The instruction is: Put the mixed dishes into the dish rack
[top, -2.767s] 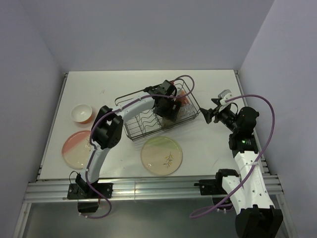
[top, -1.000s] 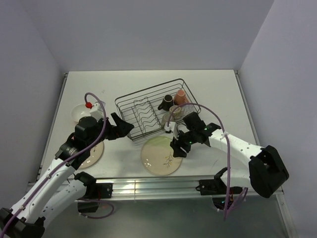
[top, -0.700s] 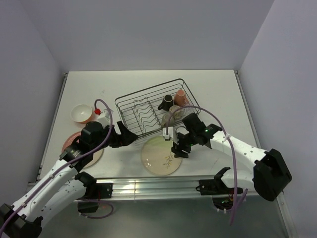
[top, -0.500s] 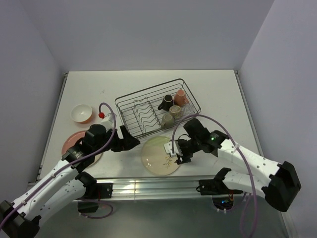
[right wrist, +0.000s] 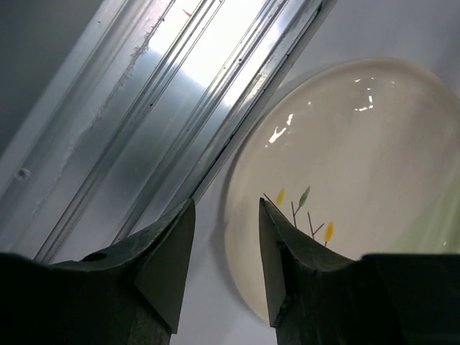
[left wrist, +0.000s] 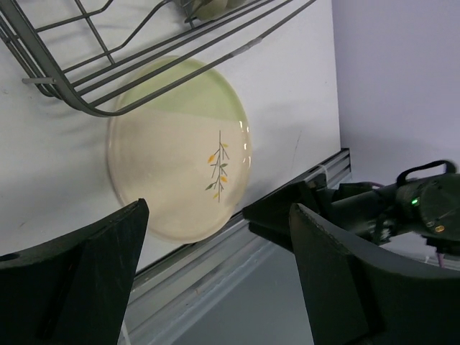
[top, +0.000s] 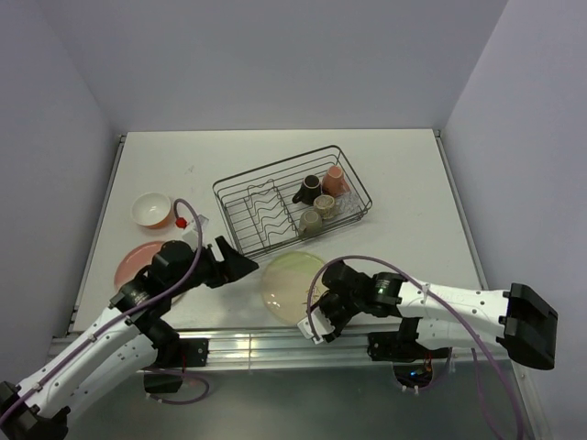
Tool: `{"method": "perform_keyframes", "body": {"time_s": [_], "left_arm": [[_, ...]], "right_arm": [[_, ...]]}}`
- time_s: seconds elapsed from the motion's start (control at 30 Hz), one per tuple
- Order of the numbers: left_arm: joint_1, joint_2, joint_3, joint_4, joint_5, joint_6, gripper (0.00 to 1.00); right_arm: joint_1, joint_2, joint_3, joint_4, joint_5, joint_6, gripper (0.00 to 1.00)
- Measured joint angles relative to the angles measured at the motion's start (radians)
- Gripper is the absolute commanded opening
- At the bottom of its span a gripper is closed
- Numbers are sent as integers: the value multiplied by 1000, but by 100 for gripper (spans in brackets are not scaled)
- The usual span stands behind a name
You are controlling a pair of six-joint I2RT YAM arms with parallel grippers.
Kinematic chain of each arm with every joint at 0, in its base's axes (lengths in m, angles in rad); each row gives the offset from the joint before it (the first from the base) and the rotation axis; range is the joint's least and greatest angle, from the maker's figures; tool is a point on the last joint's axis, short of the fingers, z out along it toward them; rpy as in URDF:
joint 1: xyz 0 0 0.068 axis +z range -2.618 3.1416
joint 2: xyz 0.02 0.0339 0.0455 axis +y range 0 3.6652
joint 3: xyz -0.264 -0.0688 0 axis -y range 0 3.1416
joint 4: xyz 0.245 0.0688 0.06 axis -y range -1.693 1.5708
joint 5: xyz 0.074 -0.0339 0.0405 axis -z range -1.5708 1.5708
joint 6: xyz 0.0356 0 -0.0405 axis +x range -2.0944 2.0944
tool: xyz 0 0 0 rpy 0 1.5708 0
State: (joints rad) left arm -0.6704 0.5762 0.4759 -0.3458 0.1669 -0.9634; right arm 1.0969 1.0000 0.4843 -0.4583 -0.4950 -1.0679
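Observation:
The green-tinted cream plate [top: 286, 284] lies flat on the table in front of the dish rack [top: 266, 176]. My right gripper [top: 316, 310] is low at the plate's near right rim. In the right wrist view its jaws [right wrist: 226, 203] are partly open and straddle the rim of the plate [right wrist: 345, 165], one finger over the table and one over the sprig mark. My left gripper [top: 240, 262] hangs wide open and empty just left of the plate [left wrist: 180, 144]. The rack holds the pink mug [top: 334, 179], a dark mug [top: 307, 189] and an olive mug [top: 310, 221].
The pink-tinted plate [top: 130, 264] lies at the left, half hidden under my left arm. The orange-outside bowl [top: 151, 209] sits behind it. An aluminium rail [top: 275, 346] runs along the table's near edge, close to the right gripper. The rack's wire wall [left wrist: 144, 79] is close above the left fingers.
The right arm swung from beside the rack down to the green plate's near rim and its jaws narrowed. The left arm drew back toward the near edge, left of that plate.

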Motion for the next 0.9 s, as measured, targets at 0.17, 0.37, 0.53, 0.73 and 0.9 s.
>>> {"method": "perform_keyframes", "body": {"time_s": [0.17,0.37,0.53,0.73,0.9], "left_arm": [[-1,-40,-1,1,-16,-47,86],[-1,-58,-4,6,-31,-103,86],[-1,-57,-15,8,-32,-140,86],[-1,-72,-41,21,-32,-184,86],[-2,-110,-77,31,-31,-230,86]], "right_arm": [[47,18,-50,63,68,16,45],[79,41,-81,107,140,27,43],[86,86,-78,142,160,46,41],[91,121,-58,151,170,34,27],[92,171,-22,155,190,40,13]]}}
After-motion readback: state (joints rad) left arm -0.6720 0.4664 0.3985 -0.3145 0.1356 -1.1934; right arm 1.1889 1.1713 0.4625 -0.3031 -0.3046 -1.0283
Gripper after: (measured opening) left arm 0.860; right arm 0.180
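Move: The green-and-cream plate lies flat near the table's front edge, its middle about 10 cm ahead of the right hand, 6 cm to its left and 4 cm below, with the near rim close to the fingers. Beyond it the dish rack's middle is some 35 cm ahead and 8 cm left, and the grey cup in the rack about 29 cm ahead and 3 cm left. From the left hand the plate is roughly 16 cm right, 2 cm back and 16 cm below. The plate's near rim is what the right hand goes for: it sinks about 3.5 cm until the half-open fingers straddle the rim beside the metal rail. Then, staying low, it eases about 1 cm forward and left while the fingers close most of the way, pinching the rim, one finger inside and one outside. ##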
